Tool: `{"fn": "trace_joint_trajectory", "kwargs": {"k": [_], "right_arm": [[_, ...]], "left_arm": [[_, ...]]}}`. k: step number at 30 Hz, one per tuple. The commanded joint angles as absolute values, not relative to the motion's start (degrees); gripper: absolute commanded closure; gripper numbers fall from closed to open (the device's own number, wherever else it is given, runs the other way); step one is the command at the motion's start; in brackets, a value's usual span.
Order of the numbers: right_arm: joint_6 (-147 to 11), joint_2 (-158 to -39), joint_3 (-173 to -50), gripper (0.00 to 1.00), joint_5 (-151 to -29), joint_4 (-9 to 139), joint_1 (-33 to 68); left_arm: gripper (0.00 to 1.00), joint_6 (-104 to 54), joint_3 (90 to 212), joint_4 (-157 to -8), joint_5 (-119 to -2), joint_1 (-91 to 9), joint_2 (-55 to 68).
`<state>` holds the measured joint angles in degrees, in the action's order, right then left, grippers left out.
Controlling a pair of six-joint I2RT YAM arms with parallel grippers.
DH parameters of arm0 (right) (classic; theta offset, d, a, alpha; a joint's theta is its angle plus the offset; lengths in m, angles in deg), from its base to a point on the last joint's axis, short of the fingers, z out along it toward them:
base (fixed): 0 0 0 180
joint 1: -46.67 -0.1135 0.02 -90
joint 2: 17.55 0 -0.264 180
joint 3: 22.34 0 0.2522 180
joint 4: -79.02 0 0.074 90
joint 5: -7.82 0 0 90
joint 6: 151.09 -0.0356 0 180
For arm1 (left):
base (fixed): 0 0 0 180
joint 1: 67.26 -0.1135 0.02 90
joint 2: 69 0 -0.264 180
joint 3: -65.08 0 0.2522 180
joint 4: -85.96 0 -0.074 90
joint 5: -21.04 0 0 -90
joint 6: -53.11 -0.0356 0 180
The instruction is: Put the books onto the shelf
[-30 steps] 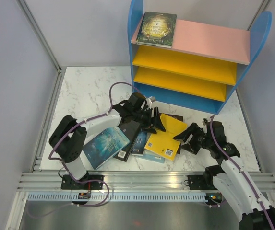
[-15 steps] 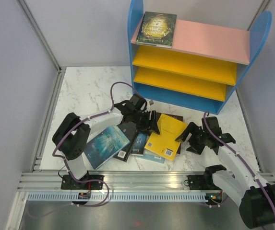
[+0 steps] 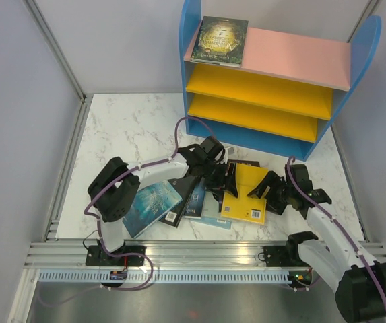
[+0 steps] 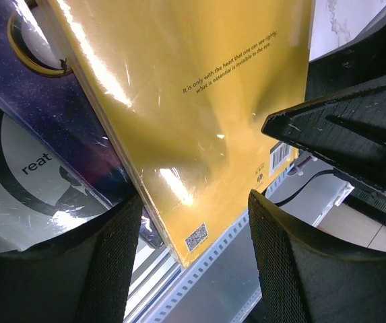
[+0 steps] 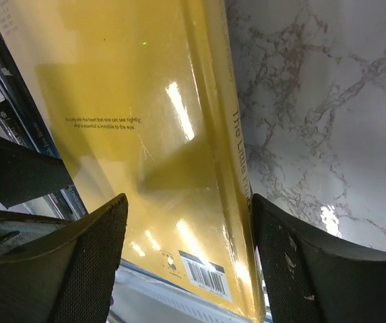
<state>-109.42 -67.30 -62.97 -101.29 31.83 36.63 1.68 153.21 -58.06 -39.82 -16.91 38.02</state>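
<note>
A yellow-backed book (image 3: 248,197) lies on top of the pile of books at the table's front. My left gripper (image 3: 227,180) is at its left edge, open, with the book's near corner (image 4: 179,101) between the fingers (image 4: 112,269) and not touched. At the book's right edge is my right gripper (image 3: 268,189), open wide and low over the cover (image 5: 145,134). Its right finger (image 5: 307,269) sits just outside the spine. A purple-blue book (image 4: 58,114) lies under the yellow one. One green-gold book (image 3: 219,40) rests on the shelf's pink top board (image 3: 294,57).
A teal book (image 3: 149,204), a black book (image 3: 182,195) and a pale blue one (image 3: 217,221) fan out to the left on the marble table (image 3: 125,134). The shelf's blue side panel (image 3: 191,74) stands just behind the pile. The metal rail (image 3: 199,256) runs along the front edge.
My left gripper has moved right and the yellow book has shifted right and squared up with it. The right gripper is still at the book's right edge.
</note>
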Motion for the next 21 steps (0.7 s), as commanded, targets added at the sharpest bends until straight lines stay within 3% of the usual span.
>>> {"fn": "trace_joint_trajectory", "kwargs": {"k": [1, 5, 8, 18, 21], "right_arm": [[-112.32, -64.75, -62.56, 0.24, -106.52, 38.89, 36.21], [-114.87, -60.72, -60.89, 0.42, -108.89, 41.61, 36.21], [-118.29, -56.85, -58.86, 0.49, -111.09, 45.66, 36.21], [-120.76, -53.4, -61.32, 0.46, -110.92, 47.86, 36.3], [-120.68, -54.19, -61.67, 0.64, -111.09, 48.21, 36.3]], "left_arm": [[0.33, 2.57, 156.18, -61.29, -37.15, -16.01, 39.01], [0.33, 4.5, 156.1, -64.96, -34.0, -16.01, 39.02], [0.33, 7.75, 155.31, -69.97, -30.84, -16.01, 38.84], [0.33, 14.96, 151.79, -77.81, -27.04, -15.84, 36.38], [0.32, 15.14, 151.53, -77.9, -27.39, -15.93, 36.03]]}}
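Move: The yellow Little Prince book's middle lies about 6 cm left of the right hand point, 1 cm farther out and slightly below, its spine edge already between that hand's open fingers. From the left hand it is some 7 cm to the right, level fore and aft, about 2 cm below. The Robinson Crusoe book lies beneath it, about 10 cm left of the right hand and 2 cm farther out; the grey book is some 6 cm to the left hand's left. The right fingers close on the yellow book's spine edge, pinching it across its thickness, while the hand lifts about 6 cm, shifting left and a little forward and tilting up some 20 degrees. The left hand keeps its fingers parted at the book's opposite edge, first easing slightly forward, then moving about 2 cm right and 1 cm up. ##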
